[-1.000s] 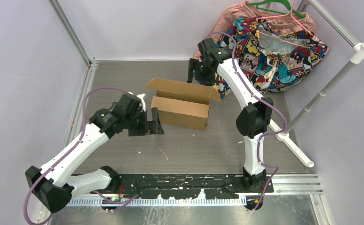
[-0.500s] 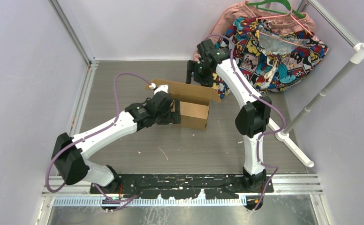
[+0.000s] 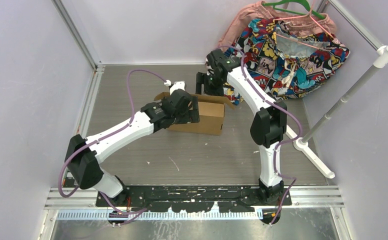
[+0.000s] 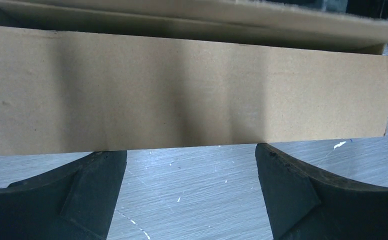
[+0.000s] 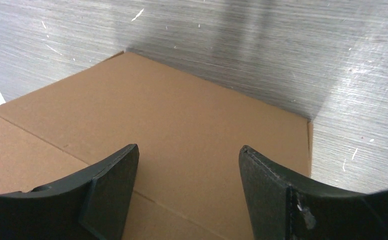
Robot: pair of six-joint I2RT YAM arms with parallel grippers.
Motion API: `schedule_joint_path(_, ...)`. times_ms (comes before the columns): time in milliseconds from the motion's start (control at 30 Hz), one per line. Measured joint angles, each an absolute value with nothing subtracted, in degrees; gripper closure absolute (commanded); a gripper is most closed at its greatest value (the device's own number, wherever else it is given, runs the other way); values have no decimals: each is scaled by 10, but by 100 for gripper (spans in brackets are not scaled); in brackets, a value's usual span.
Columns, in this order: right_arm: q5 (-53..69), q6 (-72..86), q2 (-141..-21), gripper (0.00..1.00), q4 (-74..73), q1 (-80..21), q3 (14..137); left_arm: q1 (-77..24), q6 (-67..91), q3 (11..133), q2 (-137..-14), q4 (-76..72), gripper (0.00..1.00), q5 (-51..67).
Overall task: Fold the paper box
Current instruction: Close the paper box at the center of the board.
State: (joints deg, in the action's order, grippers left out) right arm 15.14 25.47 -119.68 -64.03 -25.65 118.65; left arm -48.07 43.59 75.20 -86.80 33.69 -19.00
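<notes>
The paper box [image 3: 211,118] is plain brown cardboard and stands mid-table, with its back lid flap [image 3: 217,98] raised. My left arm hides its left half from above. My left gripper [image 3: 191,111] is open against the front wall. In the left wrist view that wall [image 4: 182,90] fills the upper frame, and the left gripper [image 4: 189,151] shows bare table between its fingertips, which reach the wall's bottom edge. My right gripper [image 3: 205,85] hovers open behind the box. In the right wrist view the right gripper [image 5: 188,148] is above the brown flap [image 5: 182,120], holding nothing.
A comic-print cloth [image 3: 292,52] and a pink garment [image 3: 242,22] on a green hanger [image 3: 287,7] lie at the back right. A white pole [image 3: 349,95] leans along the right side. Aluminium rails [image 3: 77,40] frame the grey table [image 3: 192,155].
My left arm swung right from the table's left side up to the box's front wall. My right gripper shifted slightly left behind the box. The box looks nudged back a little.
</notes>
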Motion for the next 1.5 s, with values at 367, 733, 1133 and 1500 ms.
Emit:
schedule_joint_path(367,168,250,-1146,24,-614,-262,1126,-484,439,757,-882,342,0,-196)
schedule_joint_path(733,171,241,-1120,24,-586,-261,1092,-486,444,759,-882,350,0,-200)
schedule_joint_path(1133,162,241,-1112,24,-586,-262,1092,-486,444,759,-865,367,0,-222)
schedule_joint_path(1500,159,241,-1063,24,-585,-262,1091,-486,446,759,-856,366,0,-238)
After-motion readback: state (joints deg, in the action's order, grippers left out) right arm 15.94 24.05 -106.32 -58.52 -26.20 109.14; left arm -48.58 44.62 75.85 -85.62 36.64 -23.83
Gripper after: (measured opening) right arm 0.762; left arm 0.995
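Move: The box stands on edge, closed side facing the robot and lid behind. For the right hand, the lid's middle is about 3 cm back, 5 cm left and 6 cm below; the tuck flap on the lid's top edge is some 4 cm back, 5 cm left and just below, and the box body 7 cm back, 5 cm left, 6 cm below. The left hand has the body's middle about 4 cm ahead, 6 cm below, and the lid 8 cm ahead, 6 cm below, neither off to the side. The right hand, fingers parted and pointing steeply down behind the lid, pushes the lid about 2 cm back towards the body while rising a little, pauses, then lifts another 4 cm or so almost straight up, its fingertips swinging some 10 degrees outward. The left hand keeps its wide-open fingertips braced against the robot-facing side, just under the top edge, nearly still at first, then shifts about 1.5 cm left and as much up. ##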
